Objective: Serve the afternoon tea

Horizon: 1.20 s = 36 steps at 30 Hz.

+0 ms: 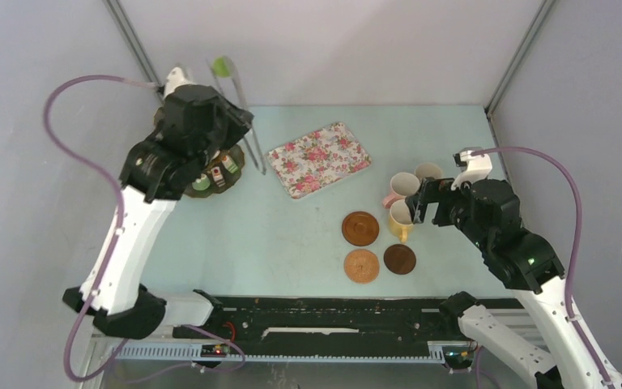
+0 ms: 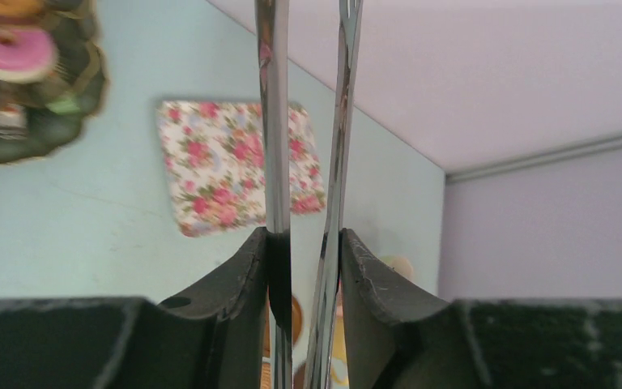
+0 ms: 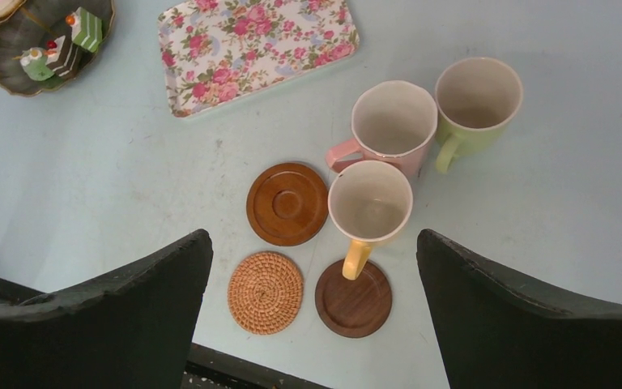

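Observation:
My left gripper (image 1: 241, 128) (image 2: 304, 239) is shut on the long metal tongs (image 1: 251, 142) (image 2: 274, 121) and holds them above the dark scalloped stand (image 1: 220, 175) (image 2: 16, 138). A small green cake (image 1: 223, 66) sits between the tongs' far tips. Small cakes (image 1: 202, 183) (image 3: 87, 28) rest on the stand's lower tier, and a pink doughnut (image 2: 24, 50) on an upper tier. My right gripper (image 1: 417, 209) (image 3: 314, 239) is open and empty, above the yellow mug (image 1: 401, 217) (image 3: 370, 201). The pink mug (image 1: 403, 186) (image 3: 394, 120) and green mug (image 1: 429, 172) (image 3: 478, 93) stand behind it.
Three round coasters lie in front of the mugs: brown wood (image 1: 360, 228) (image 3: 287, 203), woven (image 1: 362, 265) (image 3: 265, 292), dark wood (image 1: 399, 259) (image 3: 353, 298). The yellow mug's handle overhangs the dark one. The flowered tray (image 1: 320, 159) (image 3: 255, 44) lies mid-table.

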### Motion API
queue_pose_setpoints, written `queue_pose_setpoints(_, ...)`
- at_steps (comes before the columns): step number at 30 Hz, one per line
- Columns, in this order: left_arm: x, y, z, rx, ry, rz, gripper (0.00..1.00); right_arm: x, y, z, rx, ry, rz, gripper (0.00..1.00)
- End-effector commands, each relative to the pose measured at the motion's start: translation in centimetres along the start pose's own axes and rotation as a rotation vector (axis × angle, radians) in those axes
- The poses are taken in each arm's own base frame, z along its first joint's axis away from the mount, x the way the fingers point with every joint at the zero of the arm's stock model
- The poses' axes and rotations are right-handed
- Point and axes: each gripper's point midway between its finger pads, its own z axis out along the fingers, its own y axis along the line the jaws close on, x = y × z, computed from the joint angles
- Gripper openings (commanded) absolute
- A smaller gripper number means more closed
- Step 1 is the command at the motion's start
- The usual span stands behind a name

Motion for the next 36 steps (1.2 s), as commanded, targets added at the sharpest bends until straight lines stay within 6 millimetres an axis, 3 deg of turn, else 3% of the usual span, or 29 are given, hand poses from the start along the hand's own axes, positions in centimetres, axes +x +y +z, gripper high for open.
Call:
queue_pose_setpoints(1,-4.1,4.1,-4.1,-0.117,-0.179,0.102,0.36,-0.6,0.8,0.3,-0.023,-0.023,-0.021,1.00)
queue_pose_setpoints(5,-5.1,6.9,-5.8,-0.188,-0.200,0.140,0.37,-0.5,1.4,0.4,-0.045,-0.019,-0.032,1.00)
queue_pose_setpoints(10,-4.6,12.9,-6.9,-0.414,-0.143,0.075,0.33,-0.2,1.9,0.7,-0.061,-0.004,-0.035,1.00)
queue_pose_setpoints(14,-4.7,15.5,-6.8,-0.465,-0.162,0.017,0.34,-0.1,2.1,0.9,-0.065,0.005,-0.036,1.00)
queue_pose_setpoints(17,-4.7,16.6,-5.8,-0.477,-0.142,0.012,0.34,0.0,2.2,1.0,-0.071,0.012,-0.035,1.00)
queue_pose_setpoints(27,-4.3,17.0,-0.9,-0.450,0.029,0.053,0.32,0.1,2.1,1.4,-0.061,0.019,-0.040,1.00)
queue_pose_setpoints(36,-5.8,17.9,0.4,-0.481,0.049,0.074,0.31,0.0,2.1,1.6,-0.054,0.024,-0.052,1.00)
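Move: The tiered stand's top tier, where the tongs-held green macaron seems to be going, lies about 14 cm ahead of the left hand, 19 cm to its left and 15 cm below. An orange macaron on that tier is some 15 cm ahead and 16 cm left; the pink donut one tier lower is 12 cm ahead, 16 cm left. The empty floral tray lies about 17 cm ahead, 18 cm right. From the right hand the top tier is roughly 27 cm ahead, 63 cm left, about level. The green macaron, still pinched in the tongs, is carried left to the tiered stand by the left hand: about 16 cm left, first drawing back some 6 cm and rising slightly, then sinking about 12 cm and easing forward again. The wrist tips down some 25 degrees and turns counter-clockwise; the fingers keep their hold on the tongs. The open right hand drifts 2 cm left. ##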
